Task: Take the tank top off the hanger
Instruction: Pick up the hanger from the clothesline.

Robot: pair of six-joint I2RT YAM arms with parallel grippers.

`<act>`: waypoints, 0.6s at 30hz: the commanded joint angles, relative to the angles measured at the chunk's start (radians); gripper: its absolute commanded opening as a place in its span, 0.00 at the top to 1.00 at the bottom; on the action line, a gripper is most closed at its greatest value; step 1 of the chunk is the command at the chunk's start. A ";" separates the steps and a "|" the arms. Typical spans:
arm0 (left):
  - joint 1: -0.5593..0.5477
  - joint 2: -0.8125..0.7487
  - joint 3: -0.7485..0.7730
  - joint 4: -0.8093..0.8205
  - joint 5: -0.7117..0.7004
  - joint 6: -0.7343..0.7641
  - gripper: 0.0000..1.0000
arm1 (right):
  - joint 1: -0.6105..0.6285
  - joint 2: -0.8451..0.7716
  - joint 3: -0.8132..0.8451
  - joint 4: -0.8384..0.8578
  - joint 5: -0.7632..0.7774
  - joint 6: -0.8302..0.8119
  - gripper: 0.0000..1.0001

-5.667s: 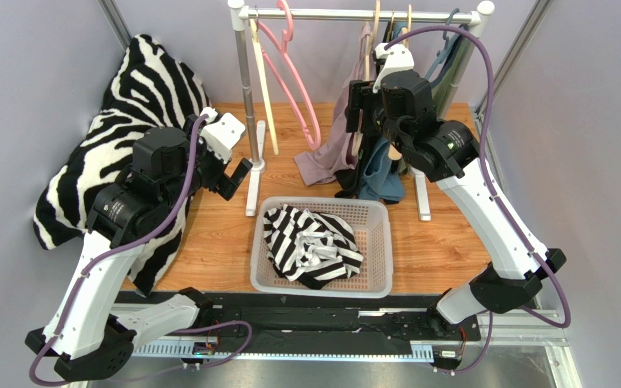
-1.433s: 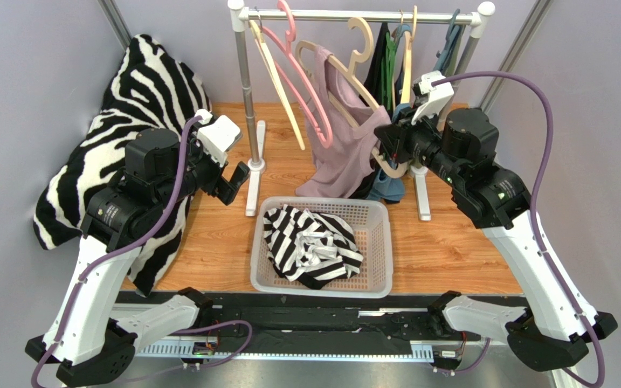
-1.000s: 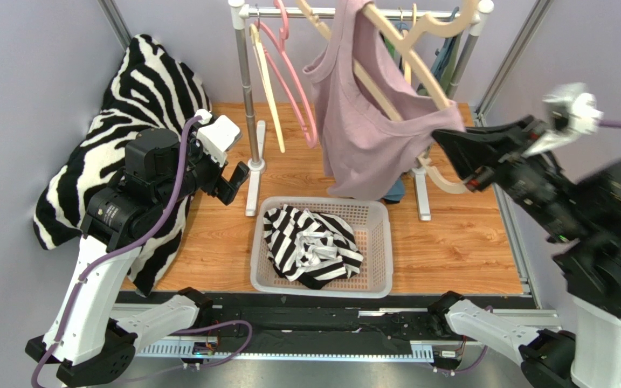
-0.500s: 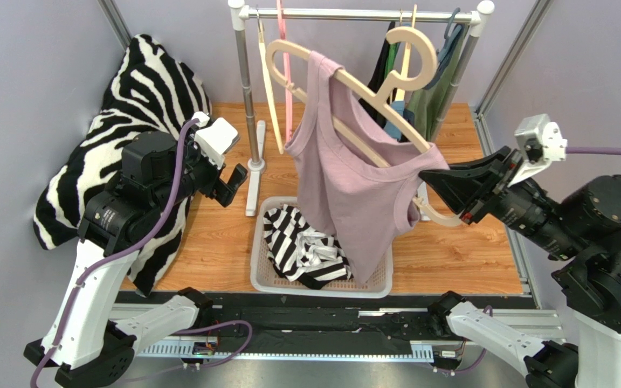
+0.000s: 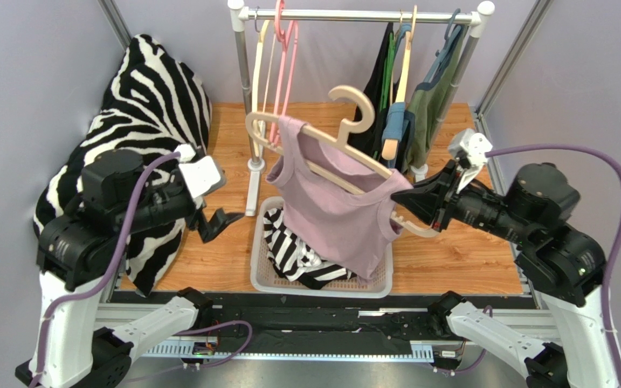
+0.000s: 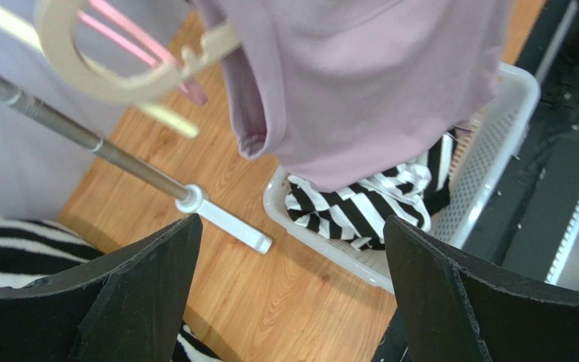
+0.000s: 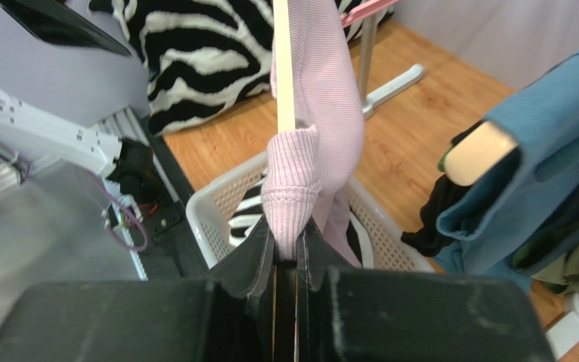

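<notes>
A mauve tank top [image 5: 338, 218] hangs on a cream wooden hanger [image 5: 368, 109] that is off the rail and tilted in the air over the basket. My right gripper [image 5: 403, 204] is shut on the hanger's right end, with the top's strap fabric pinched in it. In the right wrist view the hanger [image 7: 283, 60] runs edge-on from the right gripper [image 7: 290, 241], with the tank top [image 7: 319, 98] draped over it. My left gripper [image 5: 216, 198] is open and empty, left of the basket. The left wrist view shows the tank top [image 6: 368, 83] and hanger end [image 6: 111, 75] above the left gripper [image 6: 289, 256].
A white basket [image 5: 382, 275] holds a black-and-white striped garment [image 5: 289, 250] under the top. The rail [image 5: 346, 14] carries pink hangers [image 5: 283, 48] and dark, blue and green clothes [image 5: 415, 97]. A zebra blanket [image 5: 140, 97] lies at the left. The rack's post [image 5: 243, 89] stands beside the left gripper.
The right arm has brought the hanger and tank top nearer, high over the basket. The left arm has drawn back toward the near edge, still open.
</notes>
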 commanded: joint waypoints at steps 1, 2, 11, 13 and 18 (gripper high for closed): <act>0.006 -0.059 0.050 -0.135 0.142 0.141 0.01 | 0.003 -0.015 -0.077 0.079 -0.134 -0.083 1.00; 0.004 -0.065 0.057 -0.159 0.151 0.167 0.01 | 0.006 -0.020 -0.090 0.084 -0.157 -0.107 1.00; 0.004 -0.023 0.089 -0.163 0.270 0.234 0.01 | 0.035 -0.041 -0.257 0.242 -0.318 -0.235 1.00; 0.004 0.010 0.091 -0.167 0.307 0.269 0.01 | 0.043 -0.061 -0.275 0.282 -0.338 -0.262 1.00; 0.004 0.079 0.132 -0.173 0.395 0.320 0.01 | 0.063 -0.058 -0.271 0.264 -0.392 -0.298 1.00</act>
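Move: The pink tank top's left shoulder, on the wooden hanger, is about 10 cm ahead of the left hand, 9 cm to its right and some 5 cm higher. From the right hand, which already grips the hanger's other end through the fabric, that shoulder is roughly 13 cm ahead, 22 cm to the left and about level. The basket is about 10 cm ahead of the left hand, 17 cm to its right and far below; the empty pink hanger is 20 cm ahead, 9 cm to the right. The tank top on its hanger is brought down and across towards the left hand: the right hand, still pinching its end, sinks about 7 cm, shifts 4 cm left and a little back, turning some 20 degrees counter-clockwise. The left hand, fingers still wide open, first draws back over 5 cm, then turns in clockwise by about 20 degrees and edges right towards the free end; whether it touches can't be told. ##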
